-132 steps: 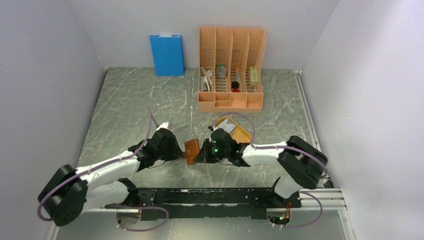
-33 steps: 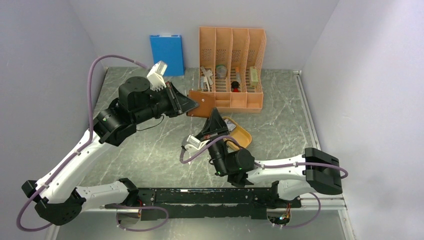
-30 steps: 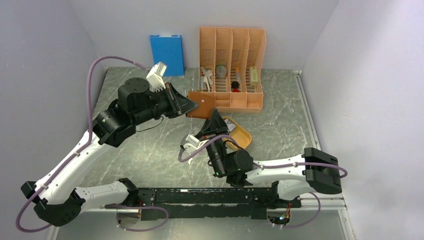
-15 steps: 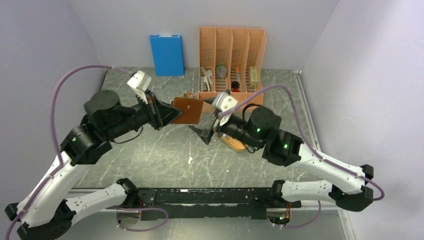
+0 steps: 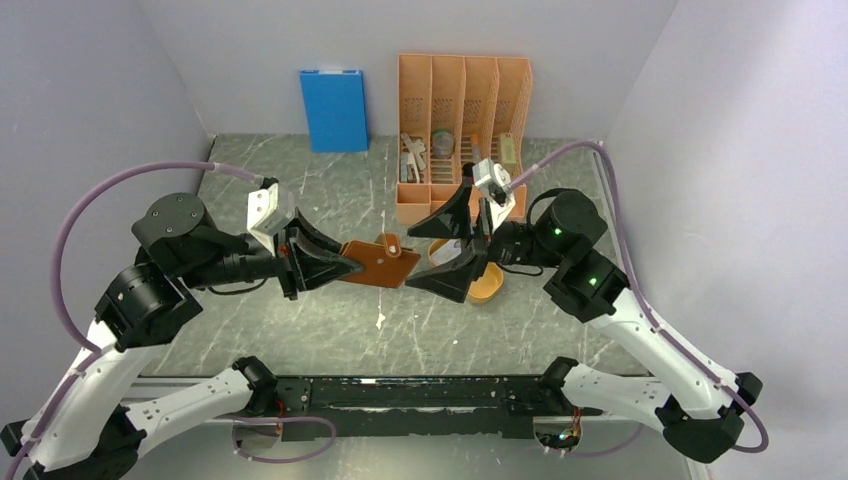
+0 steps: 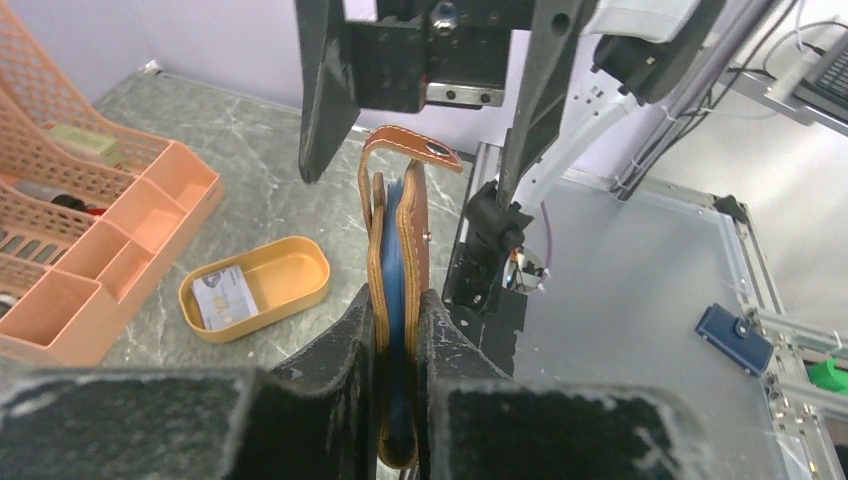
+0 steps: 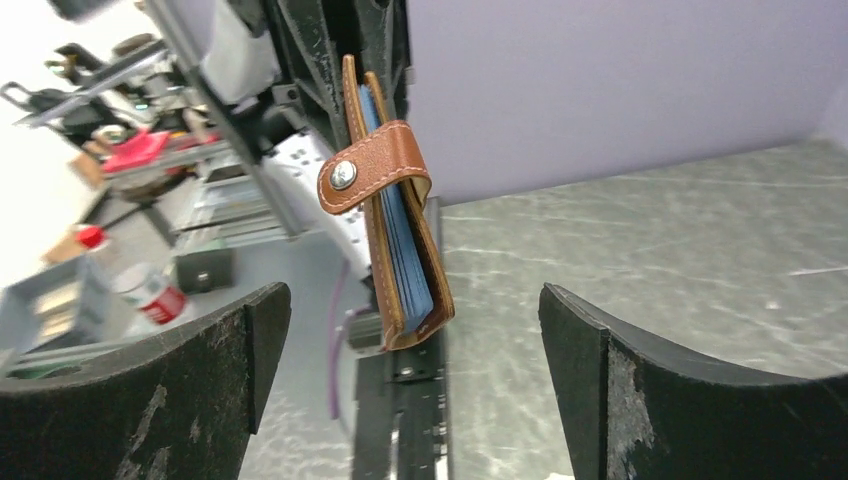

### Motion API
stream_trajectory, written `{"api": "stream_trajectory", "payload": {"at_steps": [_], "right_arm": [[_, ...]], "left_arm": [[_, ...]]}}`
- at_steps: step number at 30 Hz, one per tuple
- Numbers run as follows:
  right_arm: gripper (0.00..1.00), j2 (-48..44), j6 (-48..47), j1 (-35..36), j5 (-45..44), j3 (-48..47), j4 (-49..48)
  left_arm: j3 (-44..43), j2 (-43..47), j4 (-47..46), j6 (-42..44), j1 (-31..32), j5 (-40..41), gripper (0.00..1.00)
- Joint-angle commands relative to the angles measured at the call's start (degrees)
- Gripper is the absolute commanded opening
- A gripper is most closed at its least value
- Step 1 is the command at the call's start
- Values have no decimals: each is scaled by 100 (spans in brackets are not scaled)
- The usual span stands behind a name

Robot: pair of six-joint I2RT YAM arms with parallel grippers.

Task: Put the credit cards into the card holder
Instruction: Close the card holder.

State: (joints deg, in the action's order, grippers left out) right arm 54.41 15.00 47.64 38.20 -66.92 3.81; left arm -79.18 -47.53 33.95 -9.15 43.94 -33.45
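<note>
My left gripper (image 5: 345, 268) is shut on the card holder (image 5: 378, 263), a brown leather folder with blue sleeves inside, held edge-up above the table's middle. In the left wrist view the holder (image 6: 400, 240) stands between my fingertips, its snap tab arching over the top. My right gripper (image 5: 428, 252) faces it from the right, wide open and holding nothing. The holder's free end (image 7: 385, 230) sits at the mouth of those fingers, touching neither. One pale credit card (image 6: 222, 297) lies in the orange oval tray (image 6: 295, 272).
The oval tray (image 5: 484, 287) is partly hidden under my right gripper. A tall orange desk organizer (image 5: 462, 140) with small items stands at the back, and a blue box (image 5: 333, 108) leans on the back wall. Walls close in both sides.
My right gripper opened wide and swung round to the right of the holder. The left arm lifted the holder up from near the table, staying over the table's middle.
</note>
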Motion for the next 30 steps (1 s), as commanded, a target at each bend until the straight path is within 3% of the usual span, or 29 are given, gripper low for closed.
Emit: {"api": "stream_trajectory", "payload": {"at_steps": [1,7,13,17,23,25,27,28,30], "right_arm": [[96,90,1183,-139,1179,270,-978],[88,291,1931,-141,1533,489,-1789],[70,516,2391,-132,1586,495,-2299],[56,650,2752,-117,1679,523,-2701],[24,654,2896,51,1524,602,-2947],[10,546,3105,65,1326,775,-3290],[7,430,3295,79,1015,944,-3618],[6,357,3321,75,814,1004,-3704],[5,180,3335,79,309,1151,-3825]], "left_arm": [[-255,-34,-171,315,44,-649,5],[-166,-99,-590,167,39,-1052,5],[-126,-242,-1057,-36,40,-1356,5],[-124,-370,-1257,-134,42,-1496,5],[-103,-485,-1414,-228,43,-1456,8],[-42,-456,-1458,-348,43,-1181,36],[167,-331,-1649,-626,44,-747,87],[345,-211,-1846,-811,40,-513,96],[784,79,-2393,-1215,44,-178,97]]}}
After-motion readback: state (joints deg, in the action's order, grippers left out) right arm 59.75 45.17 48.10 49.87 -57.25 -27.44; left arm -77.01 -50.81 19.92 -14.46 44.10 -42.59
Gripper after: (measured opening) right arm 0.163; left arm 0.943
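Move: The card holder, closed, is still pinched by the left gripper, its middle about 4 cm to that hand's right, level with it fore and aft and in height. From the open right hand its middle lies about 6 cm left, 2 cm back and roughly 1 cm lower. The orange tray stands some 20 cm ahead, 10 cm right and 38 cm below the right hand; the organizer, about 18 cm beyond the tray. The right fingers close on the free right end of the card holder and pinch it, having come about 3 cm back and 2 cm left while swinging some 20 degrees counter-clockwise and rolling a little. The left hand carries the holder about 2 cm back, then some 2.5 cm right and 2 cm up to meet them; once the right grip is shut, it opens wide and lets go. ##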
